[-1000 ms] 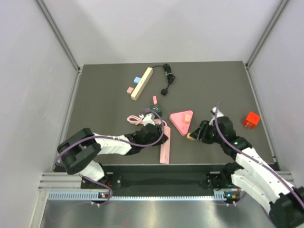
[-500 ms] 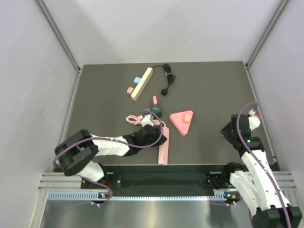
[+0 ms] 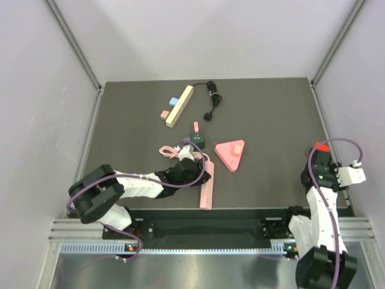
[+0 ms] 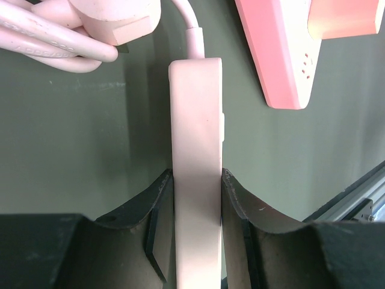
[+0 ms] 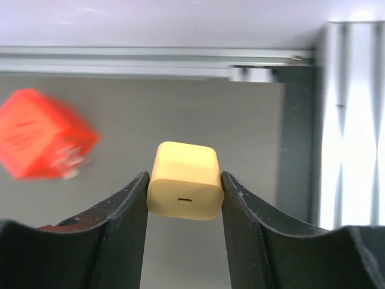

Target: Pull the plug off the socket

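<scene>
My left gripper (image 4: 196, 177) is shut on the socket, a long pale pink power strip (image 4: 195, 132) lying flat on the dark table; in the top view the strip (image 3: 207, 188) runs toward the near edge. Its pink cable (image 4: 54, 36) is coiled just beyond. My right gripper (image 5: 184, 180) is shut on the plug, a small yellow cube (image 5: 183, 165) with a slot facing the camera. It holds the plug above the table, well apart from the strip. In the top view the right arm (image 3: 323, 174) is at the table's right edge.
A red cube (image 3: 322, 146) lies just ahead of the right gripper and shows blurred in the right wrist view (image 5: 42, 135). A pink triangular socket (image 3: 230, 152) sits right of the strip. Farther back lie a dark green plug (image 3: 197, 137), a cream strip (image 3: 179, 106) and a black cable (image 3: 210, 99).
The right arm has swung from beside the pink triangular socket out to the table's right edge, carrying the yellow plug. The left gripper has kept its hold on the strip, which barely shifted.
</scene>
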Robot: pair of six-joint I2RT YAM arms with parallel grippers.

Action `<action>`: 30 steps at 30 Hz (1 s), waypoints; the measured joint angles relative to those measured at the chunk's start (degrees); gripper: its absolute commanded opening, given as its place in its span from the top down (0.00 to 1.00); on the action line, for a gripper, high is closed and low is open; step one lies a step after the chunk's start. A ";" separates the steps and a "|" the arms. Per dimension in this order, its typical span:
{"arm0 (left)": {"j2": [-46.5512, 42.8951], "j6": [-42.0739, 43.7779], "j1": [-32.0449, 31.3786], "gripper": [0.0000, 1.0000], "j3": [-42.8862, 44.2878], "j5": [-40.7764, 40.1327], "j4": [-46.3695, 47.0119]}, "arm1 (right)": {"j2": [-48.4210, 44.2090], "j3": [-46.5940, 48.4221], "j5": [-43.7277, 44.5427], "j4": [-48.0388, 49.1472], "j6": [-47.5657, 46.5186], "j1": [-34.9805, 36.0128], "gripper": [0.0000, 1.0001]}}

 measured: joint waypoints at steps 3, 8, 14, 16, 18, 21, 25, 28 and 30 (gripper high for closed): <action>-0.02 -0.02 0.00 1.00 0.00 0.22 0.00 | 4.70 -3.10 1.55 2.78 -0.07 -2.71 0.93; -0.48 -0.09 0.00 1.00 -0.33 0.24 -0.15 | 6.43 -4.85 2.38 6.51 -1.53 -3.19 0.83; -1.77 -0.04 0.00 1.00 -1.11 0.17 -1.01 | 8.81 -4.87 2.47 12.52 -4.61 -3.43 0.79; -2.16 0.00 0.00 1.00 -1.18 0.20 -1.53 | 10.67 -4.98 1.86 14.25 -5.51 -3.63 0.72; -2.80 0.11 0.00 1.00 -1.27 0.17 -2.38 | 12.57 -5.33 0.74 15.65 -6.62 -3.67 0.61; -4.26 0.31 0.00 1.00 -1.64 0.04 -3.91 | 13.90 -5.60 -0.76 16.63 -7.82 -3.69 0.48; -7.21 0.94 0.02 1.00 -1.75 -0.96 -6.88 | 13.29 -5.60 -2.56 17.84 -9.99 -3.67 0.27; -10.82 1.84 1.01 1.00 -2.25 -1.55 -8.90 | 12.70 -5.60 -3.93 18.10 -11.45 -3.63 0.18; -13.38 2.25 2.54 1.00 -2.80 -1.53 -10.10 | 12.72 -5.57 -4.72 18.03 -11.87 -3.56 0.18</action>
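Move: The yellow plug is still in the right gripper; the bare table spot for it lies some 6 cm below, about 1 cm ahead and 2 cm right, with the red plug roughly 12 cm ahead, 3 cm right and 5 cm below. The left gripper still grips the pink socket strip, whose middle is about 4 cm back; the pink triangle lies some 8 cm ahead and 9 cm right. That bare spot is about 45 cm right, 4 cm back. Lower the right gripper about 5 cm to the bare table near the red plug, easing a little back at first and then forward about 3 cm, the wrist turning some 10 degrees; there open the fingers wide and let go of the yellow plug. Keep the left grip shut on the pink strip, sliding it slowly left and slightly back, then faster left and up, about 4 cm over in all. ##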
